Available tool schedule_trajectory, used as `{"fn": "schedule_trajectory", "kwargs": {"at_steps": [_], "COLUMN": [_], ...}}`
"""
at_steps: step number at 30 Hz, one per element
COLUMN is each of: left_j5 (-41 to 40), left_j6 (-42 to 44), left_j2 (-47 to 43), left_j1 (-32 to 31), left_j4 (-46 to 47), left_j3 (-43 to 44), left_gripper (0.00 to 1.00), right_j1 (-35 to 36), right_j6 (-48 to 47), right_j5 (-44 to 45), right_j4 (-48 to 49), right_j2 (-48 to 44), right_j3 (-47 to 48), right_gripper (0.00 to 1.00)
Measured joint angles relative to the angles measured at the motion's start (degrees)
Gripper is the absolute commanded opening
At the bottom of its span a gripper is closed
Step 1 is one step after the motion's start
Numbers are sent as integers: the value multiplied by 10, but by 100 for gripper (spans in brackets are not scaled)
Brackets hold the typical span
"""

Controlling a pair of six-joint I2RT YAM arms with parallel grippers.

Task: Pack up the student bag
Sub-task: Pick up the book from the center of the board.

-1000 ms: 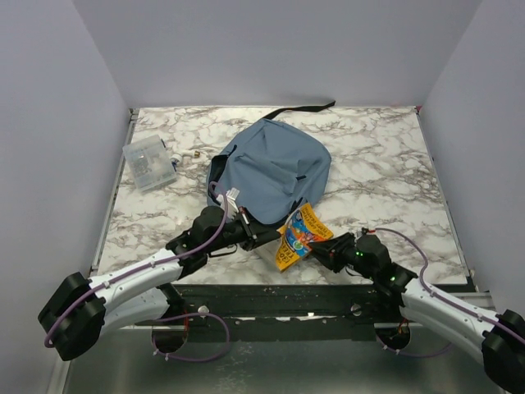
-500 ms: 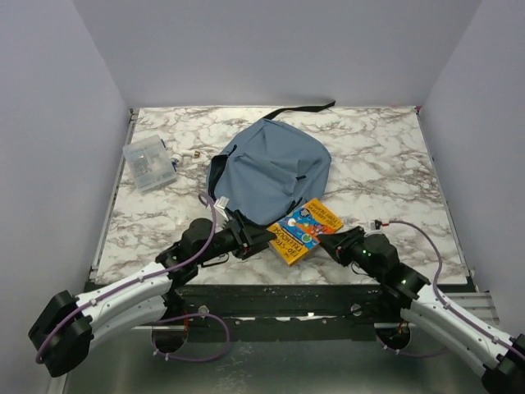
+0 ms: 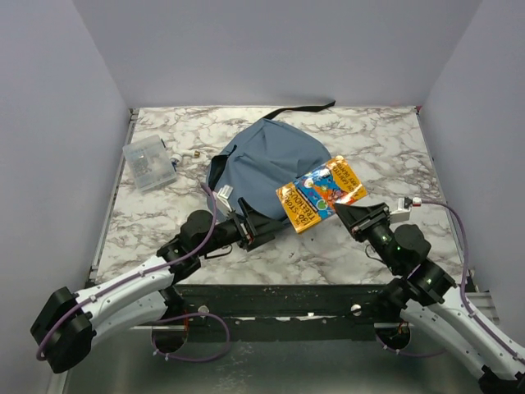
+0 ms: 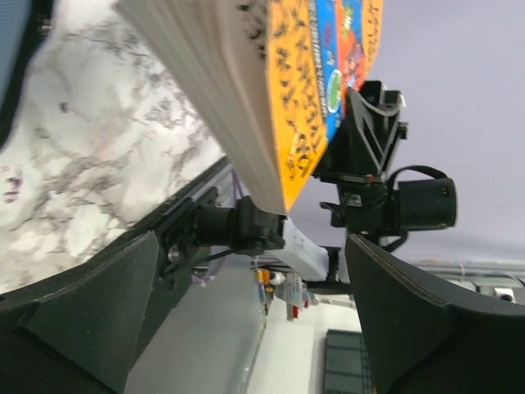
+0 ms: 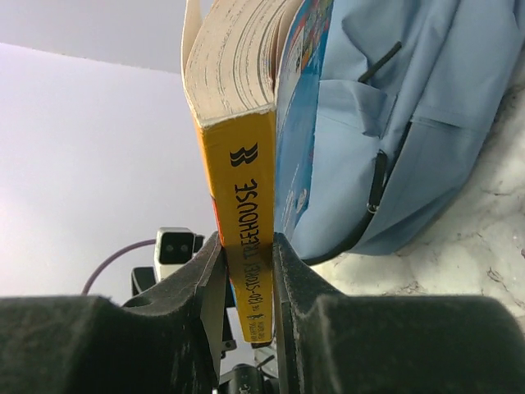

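The student bag (image 3: 271, 171) is a dusty-blue backpack lying at the middle of the marble table; it also fills the right of the right wrist view (image 5: 410, 123). A thick orange paperback book (image 3: 320, 193) hangs in the air over the bag's right front edge. My right gripper (image 3: 351, 215) is shut on its spine (image 5: 246, 263), one finger on each cover. In the left wrist view the book (image 4: 279, 90) shows from below. My left gripper (image 3: 256, 233) stands open just in front of the bag, nothing between its fingers.
A clear plastic box (image 3: 149, 162) sits at the table's back left, with small white items (image 3: 187, 156) beside it. The bag's black strap (image 3: 303, 107) trails toward the back wall. The table's front edge (image 3: 279, 283) runs just below both grippers.
My left gripper has opened and let go of the book. The right gripper has lifted the book up and back, from the table's front edge to over the bag's right side.
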Motion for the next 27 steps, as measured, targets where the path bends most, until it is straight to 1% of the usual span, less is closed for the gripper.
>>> {"fn": "schedule_trajectory", "kwargs": {"at_steps": [5, 10, 16, 18, 23, 27], "left_j5": [34, 46, 49, 49, 48, 41], "left_j6": [-20, -41, -58, -59, -50, -39], "left_j2": [51, 103, 150, 158, 196, 210], "left_j1": [0, 0, 0, 0, 0, 0], "left_j4": [70, 130, 163, 167, 186, 199], "left_j3": [32, 49, 66, 75, 131, 147], "left_gripper": [98, 98, 98, 94, 74, 60], "right_j1": [0, 0, 0, 0, 0, 0], "right_j6": [-13, -3, 24, 29, 43, 59], "right_j5": [0, -4, -14, -20, -32, -35], "right_j4": [25, 57, 103, 115, 138, 147], "right_j2": [13, 19, 15, 18, 22, 20], "right_j3": [4, 4, -1, -1, -12, -26], "right_gripper": [0, 0, 0, 1, 1, 1]}}
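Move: The right hand already holds the book by its spine; the book's middle is about 4 cm ahead of that hand and 3 cm to its left, level with it. From the open left hand that middle lies roughly 7 cm ahead, 11 cm right and 7 cm up. The backpack's middle is some 21 cm ahead of the left hand, 2 cm left and 17 cm below. Left hand climbs about 8 cm, rightward and forward to the book's free end, starting to close; right lifts slightly. ##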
